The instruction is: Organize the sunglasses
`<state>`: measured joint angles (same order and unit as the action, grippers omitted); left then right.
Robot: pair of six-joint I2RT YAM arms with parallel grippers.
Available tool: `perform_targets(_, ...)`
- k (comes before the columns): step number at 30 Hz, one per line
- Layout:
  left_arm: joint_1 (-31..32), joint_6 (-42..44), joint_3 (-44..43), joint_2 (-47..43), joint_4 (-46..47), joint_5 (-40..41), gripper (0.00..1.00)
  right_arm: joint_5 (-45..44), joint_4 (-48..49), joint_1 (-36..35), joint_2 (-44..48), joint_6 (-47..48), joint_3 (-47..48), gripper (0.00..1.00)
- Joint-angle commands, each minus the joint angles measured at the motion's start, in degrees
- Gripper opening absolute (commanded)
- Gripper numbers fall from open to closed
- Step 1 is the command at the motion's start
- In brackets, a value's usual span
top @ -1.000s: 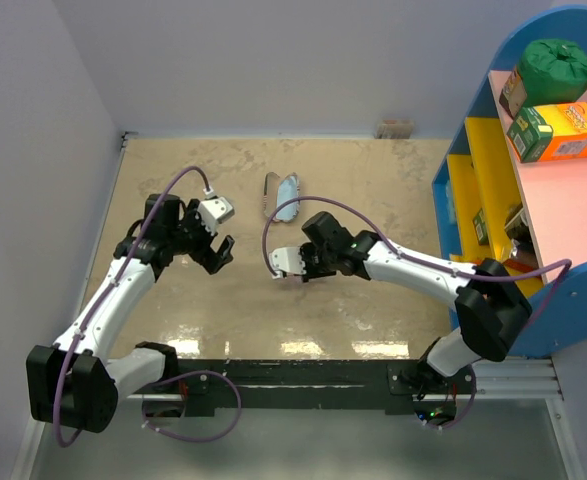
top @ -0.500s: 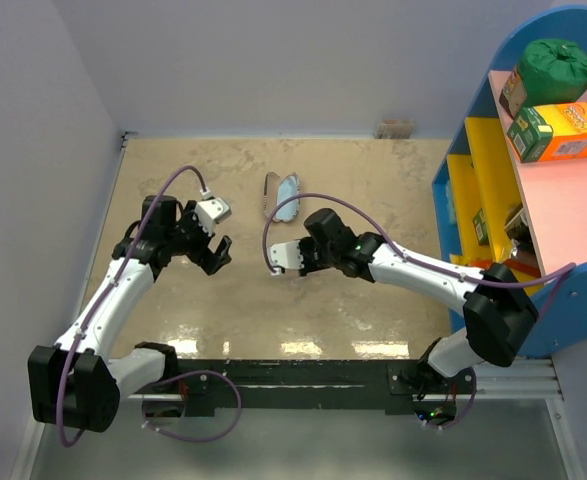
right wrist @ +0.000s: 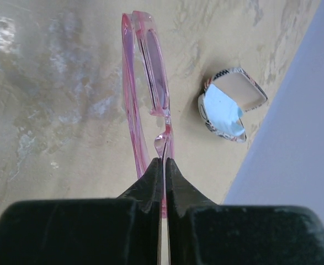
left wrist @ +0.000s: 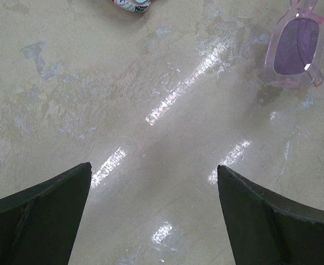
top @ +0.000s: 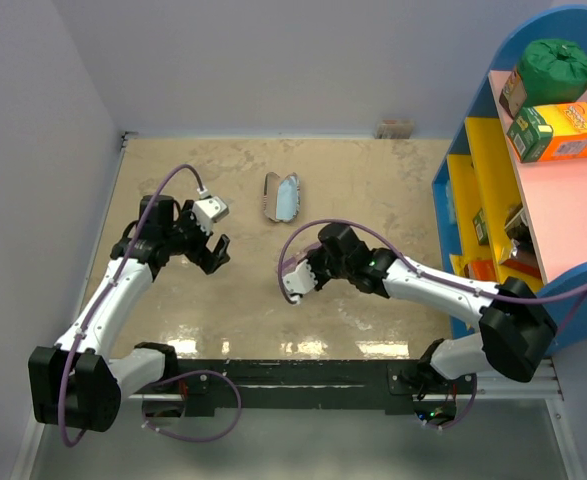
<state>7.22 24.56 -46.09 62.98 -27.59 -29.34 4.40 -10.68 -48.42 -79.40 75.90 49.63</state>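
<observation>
The sunglasses (right wrist: 153, 72), pink and translucent, hang edge-on just above the tabletop, with my right gripper (right wrist: 163, 160) shut on the frame near the nose bridge. The left wrist view shows one purple-tinted lens of the sunglasses (left wrist: 297, 49) at its upper right. In the top view my right gripper (top: 295, 280) sits at the table's middle, and the glasses are too faint to make out there. My left gripper (top: 216, 252) stands open over bare table to the left, its fingertips (left wrist: 79, 176) wide apart with nothing between them.
An open flag-print case (top: 282, 197) with a light blue cloth inside lies behind the grippers, also seen as the case (right wrist: 230, 107) in the right wrist view. A blue and yellow shelf (top: 473, 180) at the right holds a green bag (top: 558, 62) and an orange box (top: 558, 135).
My right gripper has risen slightly and turned, carrying the sunglasses with it. The left arm has barely shifted.
</observation>
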Motion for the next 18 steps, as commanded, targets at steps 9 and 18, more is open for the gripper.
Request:
perform_targets(9,-1.2,-0.7,0.1,-0.1,1.8,-2.7,1.0,7.1,9.9,-0.1,2.4,15.3,-10.6,0.0)
perform_targets(18,-1.4,-0.6,0.1,-0.1,1.6,-3.0,1.0,8.0,10.4,0.0,-0.9,13.8,-9.5,0.07)
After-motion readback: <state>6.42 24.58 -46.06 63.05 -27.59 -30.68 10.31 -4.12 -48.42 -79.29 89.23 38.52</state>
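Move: The right hand already holds the pink sunglasses in its shut fingers; the bare patch of table it brings them to lies about 3 cm back of it, straight in line sideways and some 10 cm below. The open case with the blue cloth stands about 13 cm ahead, 7 cm to its left and 10 cm down. From the left hand, waiting open, that patch is roughly 20 cm to the right, 3 cm back and 12 cm below. Keeping its pinch on the pink sunglasses, the right hand sinks about 5 cm and draws back some 3 cm, lowering them towards the bare table and away from the open case. The wrist meanwhile turns roughly 15 degrees counter-clockwise with the fingers still shut, and the hand then eases to a stop low over the table. ##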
